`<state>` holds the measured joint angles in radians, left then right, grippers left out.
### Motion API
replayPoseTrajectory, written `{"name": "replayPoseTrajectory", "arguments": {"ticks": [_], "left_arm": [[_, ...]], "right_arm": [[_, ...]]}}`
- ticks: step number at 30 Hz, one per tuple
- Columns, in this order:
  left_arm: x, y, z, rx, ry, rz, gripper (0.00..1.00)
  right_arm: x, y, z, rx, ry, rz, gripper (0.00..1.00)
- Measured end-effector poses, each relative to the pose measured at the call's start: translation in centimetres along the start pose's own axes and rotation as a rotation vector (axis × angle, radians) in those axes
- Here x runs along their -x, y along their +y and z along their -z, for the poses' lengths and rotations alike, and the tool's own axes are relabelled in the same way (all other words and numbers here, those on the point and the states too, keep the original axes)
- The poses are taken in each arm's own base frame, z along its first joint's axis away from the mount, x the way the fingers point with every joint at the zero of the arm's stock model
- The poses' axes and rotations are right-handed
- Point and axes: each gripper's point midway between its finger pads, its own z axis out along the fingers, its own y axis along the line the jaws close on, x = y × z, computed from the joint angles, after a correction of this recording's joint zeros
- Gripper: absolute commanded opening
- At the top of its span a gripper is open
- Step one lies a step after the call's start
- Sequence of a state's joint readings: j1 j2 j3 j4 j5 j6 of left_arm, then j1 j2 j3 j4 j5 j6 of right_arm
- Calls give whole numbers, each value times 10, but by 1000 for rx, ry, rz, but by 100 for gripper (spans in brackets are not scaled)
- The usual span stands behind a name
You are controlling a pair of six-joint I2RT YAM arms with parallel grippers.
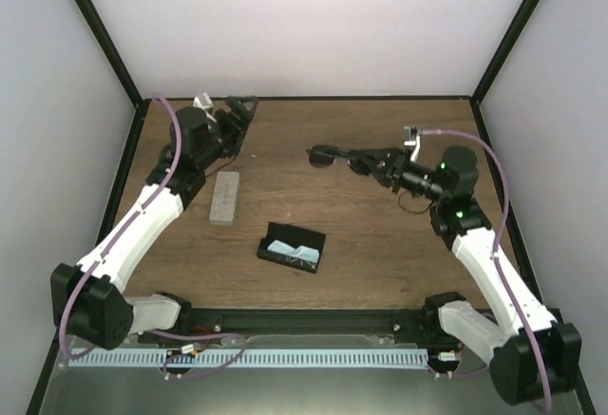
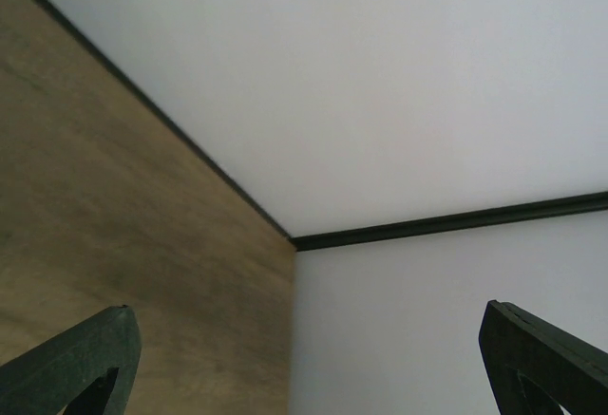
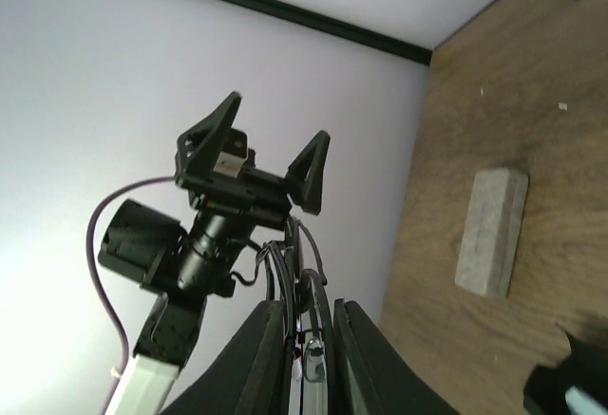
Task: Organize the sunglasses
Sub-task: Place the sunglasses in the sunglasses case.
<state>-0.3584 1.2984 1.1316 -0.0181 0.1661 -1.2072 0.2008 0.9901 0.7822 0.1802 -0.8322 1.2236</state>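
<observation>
A folded pair of sunglasses (image 1: 325, 156) with dark lenses hangs above the middle of the wooden table, and my right gripper (image 1: 358, 160) is shut on it. In the right wrist view the thin wire frame and lenses of the sunglasses (image 3: 312, 325) are clamped between the two fingers, and the right gripper (image 3: 309, 315) points toward the left arm. My left gripper (image 1: 238, 117) hovers near the back left corner. Its jaws are wide open with nothing between them, and the left gripper (image 2: 304, 377) faces the wall.
A grey oblong case (image 1: 225, 197) lies on the table left of centre; this grey case (image 3: 491, 232) also shows in the right wrist view. An open black case (image 1: 292, 247) with a light blue cloth (image 1: 285, 245) inside sits nearer the front. White walls enclose the table.
</observation>
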Motion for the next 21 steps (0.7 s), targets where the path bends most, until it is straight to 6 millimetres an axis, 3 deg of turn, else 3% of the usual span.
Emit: {"name": "replayPoseTrajectory", "arguments": {"ticks": [4,10,14,21], "left_arm": [[-16,37,9,76,32,-12,100],[-46,115,29,255,102,-34,100],[-58,143,43,323,132,-60,100],[-69,163,44,374,192,-89,100]], "right_arm": [[-28,-14,10,-16,27,-24,15],[-62,-41,14,-56,60,-74,15],[-93,-56,4,-82,118,-112,15],[-139,-94,-22,-191,195,-162,15]]}}
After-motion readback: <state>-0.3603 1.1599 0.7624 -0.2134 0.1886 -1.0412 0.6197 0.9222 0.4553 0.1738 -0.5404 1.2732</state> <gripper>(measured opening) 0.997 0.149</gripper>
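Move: The right hand already holds the folded sunglasses; the open black sunglasses case lies about 15 cm to its left, some 8 cm nearer the base and roughly 32 cm below. The light blue cloth inside the case is about 14 cm left and 9 cm back of that hand, and the grey box about 31 cm left and 7 cm ahead. From the empty left hand the case is some 19 cm back, 7 cm right and 32 cm below. Keeping its grip on the sunglasses, the right hand sinks some 13 cm towards the open case, drawing back at first and then also swinging left, with the fingertips dipping about 15 degrees so that the free end of the glasses is brought over the far part of the case. Meanwhile the left hand, empty and still wide open, drops about 16 cm and pulls back roughly half as far beside the grey box, its fingers tipping further down. ##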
